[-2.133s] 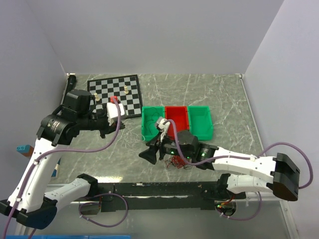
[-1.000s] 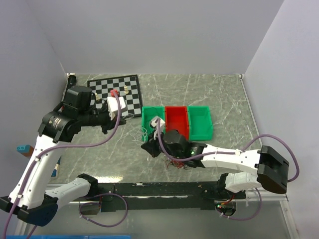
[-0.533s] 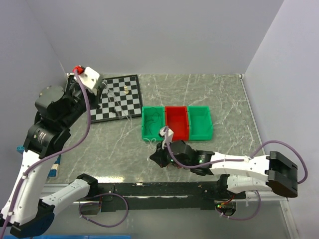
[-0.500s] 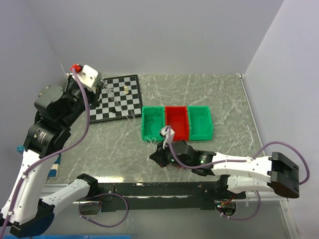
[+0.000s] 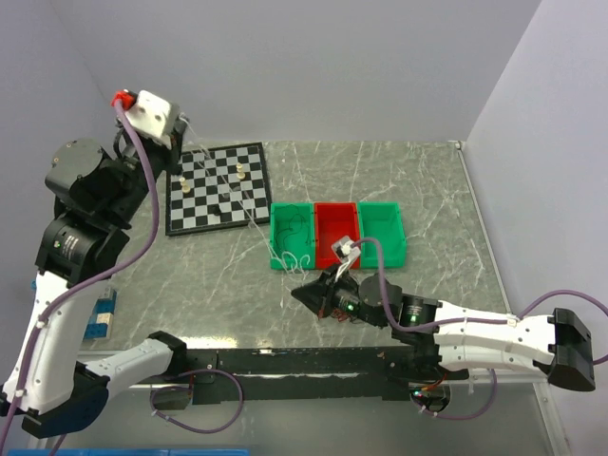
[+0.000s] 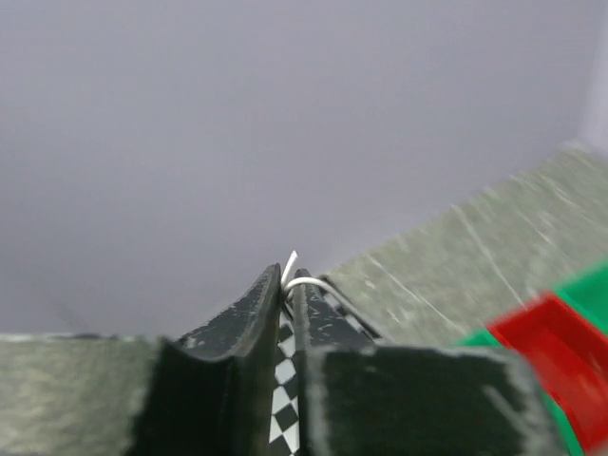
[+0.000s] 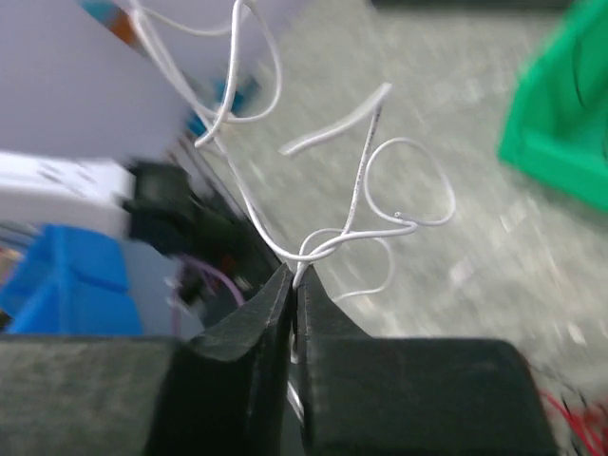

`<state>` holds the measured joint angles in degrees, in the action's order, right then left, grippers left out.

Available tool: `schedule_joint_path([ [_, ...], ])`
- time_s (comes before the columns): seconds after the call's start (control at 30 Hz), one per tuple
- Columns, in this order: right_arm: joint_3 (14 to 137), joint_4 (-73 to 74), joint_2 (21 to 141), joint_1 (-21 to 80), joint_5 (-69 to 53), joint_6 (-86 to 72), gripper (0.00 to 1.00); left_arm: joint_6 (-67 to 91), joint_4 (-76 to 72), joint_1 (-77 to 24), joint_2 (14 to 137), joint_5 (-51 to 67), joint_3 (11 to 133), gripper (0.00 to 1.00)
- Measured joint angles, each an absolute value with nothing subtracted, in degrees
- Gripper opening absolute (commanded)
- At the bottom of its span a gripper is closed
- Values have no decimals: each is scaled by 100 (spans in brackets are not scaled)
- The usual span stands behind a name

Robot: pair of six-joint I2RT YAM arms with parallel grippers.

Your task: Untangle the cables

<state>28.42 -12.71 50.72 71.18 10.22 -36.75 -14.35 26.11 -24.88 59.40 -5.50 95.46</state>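
Note:
A thin white cable [image 5: 233, 195] runs taut from my raised left gripper [image 5: 181, 141] down over the chessboard to loose loops [image 5: 289, 259] by the green bin. In the left wrist view the left gripper [image 6: 288, 282] is shut on the white cable's end [image 6: 306, 281]. My right gripper [image 5: 306, 295] is held above the table, shut on the same white cable [image 7: 366, 195] where its loops cross, as seen at the right gripper [image 7: 296, 276] in its wrist view. Red strands of the cables [image 7: 573, 410] show at that view's lower right corner; from above they are mostly hidden under the right arm.
Three bins stand side by side mid-table: green [image 5: 291, 234], red [image 5: 337, 228], green [image 5: 384, 231]. A chessboard [image 5: 217, 187] with a few pieces lies at the back left. A blue block [image 5: 99, 314] sits at the left edge.
The left gripper rose and swung back left, drawing the white cable out taut over the chessboard. The right gripper shifted slightly toward the near edge, its arm stretched lower.

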Motion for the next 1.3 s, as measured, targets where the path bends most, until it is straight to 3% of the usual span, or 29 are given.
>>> schedule_joint_path([
  [0.13,2665,-220,5214,7181,1002,-3610,35,-1693,3352,-2392,5857,1175,9577,22],
  [0.27,2661,390,5264,7188,1002,-3507,47,-1782,3857,-2383,5419,2458,8604,20],
  [0.43,2735,633,5074,7188,1000,-3330,59,-1925,4517,-2381,5245,3168,7808,19],
  [0.63,3422,716,5162,7188,1052,-2897,63,-2008,4740,-2381,5345,3540,7832,17],
  [0.67,3601,674,5242,7188,1055,-2827,64,-2032,4759,-2381,5339,3577,7856,21],
  [0.77,4025,513,5533,7185,1063,-2668,64,-2252,4836,-2381,5304,3605,7870,44],
  [0.83,4136,390,5730,7185,1063,-2604,64,-2585,4877,-2381,5247,3548,7686,52],
  [0.9,4132,355,5898,7185,1052,-2589,64,-2991,4947,-2381,5111,3378,7126,59],
  [0.93,4119,357,5955,7185,1046,-2591,64,-3148,4967,-2383,5081,3277,6796,65],
  [0.97,4091,357,6005,7185,1044,-2593,64,-3317,5015,-2386,5096,3153,6414,77],
  [1.0,4064,366,6023,7185,1033,-2606,64,-3444,5107,-2383,5175,3048,6084,81],
  [1.3,3594,314,5885,7185,1039,-2759,63,-3393,4794,-2381,6674,2187,5315,84],
])
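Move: The white cable is strung from the shut right fingers to the left fingertips, high above. Its landing place, bare table before the chessboard, lies about 52 cm below the left hand, 8 cm back and 7 cm right; from the right hand, 17 cm left, 7 cm forward and 19 cm down. The left green bin sits 11 cm ahead and 19 cm right of the left hand. The red cables lie roughly 7 cm ahead and 7 cm right of the right hand. Bring the left gripper down about 40 cm towards the bare table, drifting back and right on the way, with a brief halt partway; tip its fingers steeply down and open them wide to free the white cable. Open the right fingers off the cable as well, dipping some 9 cm, rising back up, then sinking again to about 5 cm below the start. ##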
